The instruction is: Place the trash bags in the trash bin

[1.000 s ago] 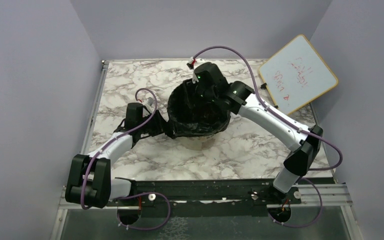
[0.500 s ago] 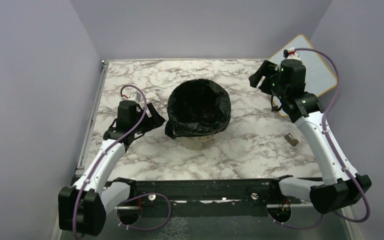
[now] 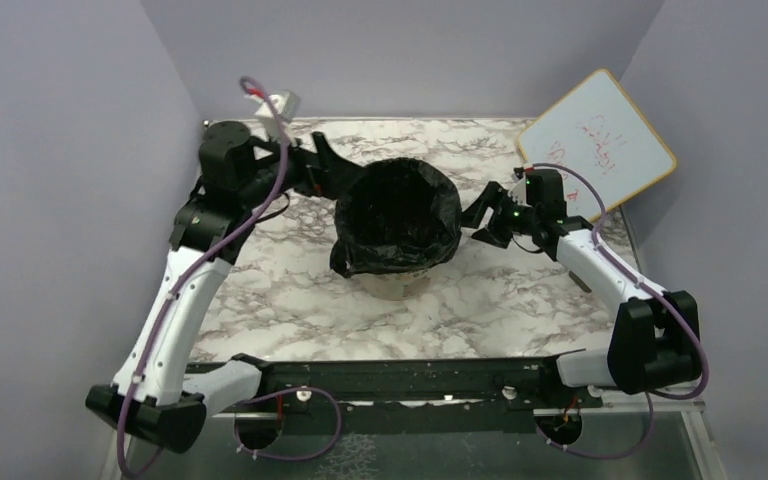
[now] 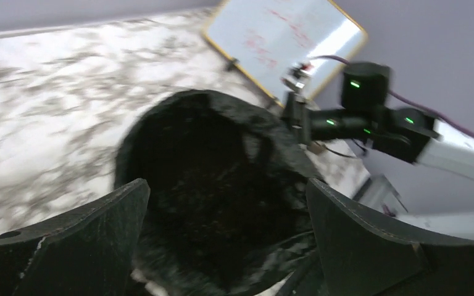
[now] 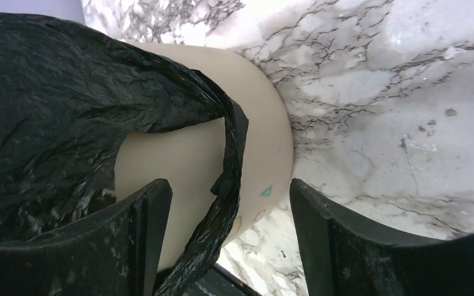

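The black trash bag (image 3: 397,215) lines the beige trash bin (image 3: 392,287) at the table's middle, its edge folded over the rim. My left gripper (image 3: 332,178) hovers high above the bin's left side, open. In the left wrist view its fingers (image 4: 74,240) stand wide apart over the bag's dark mouth (image 4: 210,179). My right gripper (image 3: 480,222) sits low beside the bin's right side, open. In the right wrist view a loop handle of the bag (image 5: 229,154) hangs down the bin's wall (image 5: 173,160) between the spread fingers (image 5: 311,234), unclamped.
A whiteboard with a yellow frame (image 3: 597,147) leans at the back right, close behind the right arm. Purple walls enclose the marble table (image 3: 260,290) on three sides. The arms' mounting rail (image 3: 410,380) runs along the near edge.
The left gripper let go, opened and rose high above the bin's left side. The right arm left the bin, swung out to the whiteboard, then dropped beside the bin's right side.
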`<act>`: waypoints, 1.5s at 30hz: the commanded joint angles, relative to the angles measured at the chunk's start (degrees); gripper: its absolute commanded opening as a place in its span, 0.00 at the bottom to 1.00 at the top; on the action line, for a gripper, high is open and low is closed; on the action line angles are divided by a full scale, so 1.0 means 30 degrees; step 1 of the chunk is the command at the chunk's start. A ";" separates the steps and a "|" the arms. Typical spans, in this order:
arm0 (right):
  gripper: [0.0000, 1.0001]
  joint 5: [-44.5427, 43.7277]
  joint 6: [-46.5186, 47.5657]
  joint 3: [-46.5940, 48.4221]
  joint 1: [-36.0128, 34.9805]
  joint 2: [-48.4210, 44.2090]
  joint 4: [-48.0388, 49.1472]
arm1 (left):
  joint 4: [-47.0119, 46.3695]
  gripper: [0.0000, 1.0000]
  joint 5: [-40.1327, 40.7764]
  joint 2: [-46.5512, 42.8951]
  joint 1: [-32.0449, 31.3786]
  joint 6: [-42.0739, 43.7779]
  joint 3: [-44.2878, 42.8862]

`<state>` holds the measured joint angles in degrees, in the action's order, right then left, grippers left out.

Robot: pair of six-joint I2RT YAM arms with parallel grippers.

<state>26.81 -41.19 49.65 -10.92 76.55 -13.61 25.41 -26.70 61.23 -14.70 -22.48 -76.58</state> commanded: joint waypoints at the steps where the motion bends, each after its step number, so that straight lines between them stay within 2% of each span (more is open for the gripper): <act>1: 0.76 0.2782 -0.0231 -0.0035 0.0031 0.1191 0.1487 | 0.1004 0.99 -0.2294 0.3269 -0.3910 0.1354 -0.2012; 5: 0.76 0.3307 0.0032 -0.0315 0.0037 0.1480 0.1460 | 0.3597 0.91 0.1212 0.5945 -0.6823 0.2832 -0.3684; 10: 0.76 0.3040 0.0190 -0.0622 0.0040 0.1209 0.1210 | 0.6412 0.84 0.5768 0.8435 -0.8675 0.3991 -0.5316; 14: 0.76 0.2999 0.0133 -0.0569 0.0046 0.1185 0.1212 | 0.6655 0.82 0.6402 0.9660 -0.9295 0.4568 -0.5081; 17: 0.76 0.3238 0.0049 -0.0495 0.0045 0.1232 0.1326 | 0.6683 0.81 0.8007 1.0315 -0.9607 0.4633 -0.4261; 27: 0.76 0.3168 0.0338 -0.0604 0.0034 0.1110 0.0952 | 0.4301 0.80 0.7650 1.2352 -0.9690 0.5131 -0.1909; 35: 0.76 0.3075 0.0411 -0.0916 0.0035 0.1134 0.0975 | 0.2625 0.77 0.7465 1.2410 -0.9744 0.5162 0.0430; 41: 0.76 0.3261 0.0143 -0.0964 0.0022 0.1380 0.1198 | 0.2804 0.78 0.6138 1.3764 -0.9720 0.5899 0.0683; 45: 0.76 0.4217 -0.0372 -0.1290 0.0017 0.1481 0.2319 | 0.2887 0.78 0.6165 1.4861 -0.9720 0.5897 0.0518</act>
<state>34.76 -41.06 47.03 -10.81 80.95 -10.87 34.65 -6.44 102.06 -43.62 -6.17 -75.09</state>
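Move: The black trash bag, lining the trash bin, has its middle about 13 cm right of the raised, empty left hand, level with it fore and aft and roughly 25 cm below; the bin around it is centred on the same spot. The bag's left rim is almost straight beneath that hand, some 15 cm down. From the right hand the bag's middle lies about 18 cm left, 3 cm back and 3 cm lower. Swing the open left gripper right over the trash bag's mouth, then drive it down into the bag, about 30 cm in all, tipping the fingers steeply downward and letting them close slightly on the way. Meanwhile ease the open right gripper 2 to 3 cm down and a little back and left, beside the bag's right edge. ##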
